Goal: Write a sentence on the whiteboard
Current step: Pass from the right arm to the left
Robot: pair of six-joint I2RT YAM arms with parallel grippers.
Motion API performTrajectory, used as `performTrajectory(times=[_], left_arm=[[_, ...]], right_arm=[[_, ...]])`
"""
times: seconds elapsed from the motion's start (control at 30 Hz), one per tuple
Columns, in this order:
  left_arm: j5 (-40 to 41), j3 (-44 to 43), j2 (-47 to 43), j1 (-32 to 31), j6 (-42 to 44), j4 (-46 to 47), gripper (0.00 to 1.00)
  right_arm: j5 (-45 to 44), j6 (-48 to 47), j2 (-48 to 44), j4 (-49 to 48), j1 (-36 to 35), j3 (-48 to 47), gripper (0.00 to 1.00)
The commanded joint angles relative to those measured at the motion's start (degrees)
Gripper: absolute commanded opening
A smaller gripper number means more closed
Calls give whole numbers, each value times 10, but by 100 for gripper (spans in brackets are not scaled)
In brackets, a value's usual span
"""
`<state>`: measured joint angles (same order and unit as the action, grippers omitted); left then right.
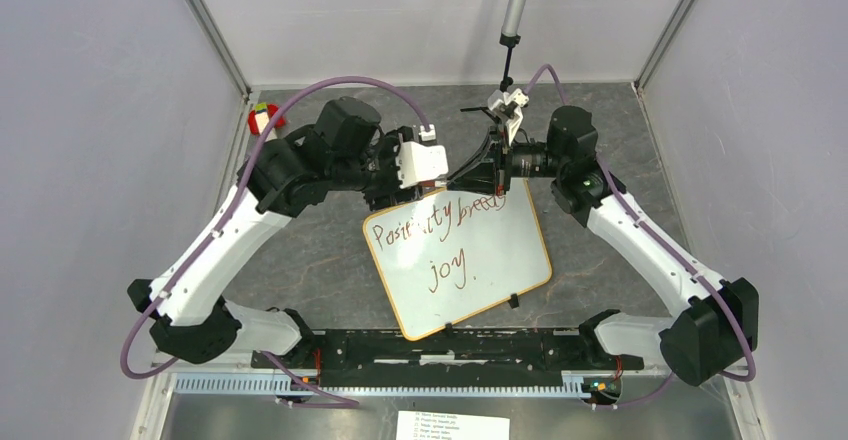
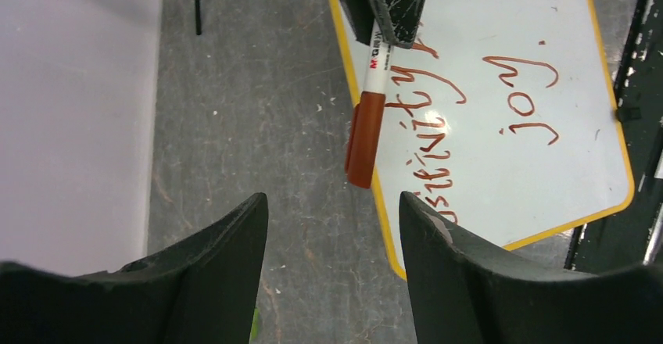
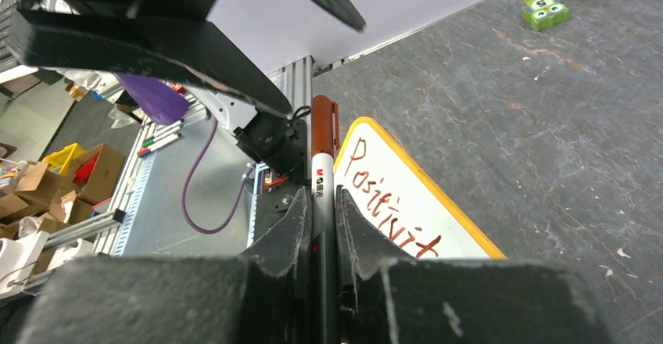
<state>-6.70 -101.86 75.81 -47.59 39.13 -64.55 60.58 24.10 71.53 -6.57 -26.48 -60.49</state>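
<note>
The whiteboard [image 1: 495,250] lies tilted in the middle of the table, with a yellow rim and a white face [image 2: 508,180]. The sentence [image 1: 450,272] reads "Positivity breeds joy." in brownish-red marker, in two lines [image 2: 522,102]. My right gripper [image 1: 465,177] is shut on a white marker [image 3: 322,191] with a red-brown cap [image 2: 365,137]. It holds it over the board's far edge [image 3: 391,176]. My left gripper [image 2: 332,197] stands open and empty, facing the cap end from a short way off [image 1: 438,182].
A small red and green toy [image 1: 262,117] sits at the back left corner. Green blocks [image 3: 545,10] lie on the grey table. A camera pole [image 1: 517,5] hangs at the back. A black clip [image 1: 513,301] is on the board's near edge. A printed sheet [image 1: 452,426] lies in front.
</note>
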Motion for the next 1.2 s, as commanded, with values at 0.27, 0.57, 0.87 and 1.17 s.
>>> performTrajectory(times=[0.27, 0.57, 0.87, 1.17], left_arm=[[-71, 15, 30, 1, 18, 24, 56], [-78, 10, 42, -33, 7, 28, 6], [-140, -55, 75, -50, -68, 53, 2], [-226, -78, 98, -46, -141, 72, 2]], right_arm=[[31, 43, -13, -64, -21, -6, 0], [33, 56, -8, -78, -29, -3, 0], [11, -30, 4, 8, -54, -25, 0], [13, -95, 9, 63, -70, -58, 0]])
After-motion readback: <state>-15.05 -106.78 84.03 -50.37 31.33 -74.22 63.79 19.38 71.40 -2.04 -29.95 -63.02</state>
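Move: The left hand is open; the marker's brown cap lies ahead along its fingers, about 3 cm to its right and 4 cm lower, level with it fore and aft. The right gripper, still pinching the marker's barrel, is some 9 cm to the left hand's right and 5 cm below it; from the right hand the cap sticks out about 6 cm to the left. The whiteboard's middle lies roughly 16 cm back, 12 cm right and 22 cm below the left hand. The left hand sinks and slides right onto the cap, about 3 cm each way, and closes its fingers to pinch it, while the right hand keeps hold of the barrel and brings the marker about 1.5 cm back and 1 cm up to meet it. With both grippers on the marker, the left eases another 2 to 3 cm back, its fingers tipping further down to some 20 degrees in all, and the right follows back about 1 cm without opening. ##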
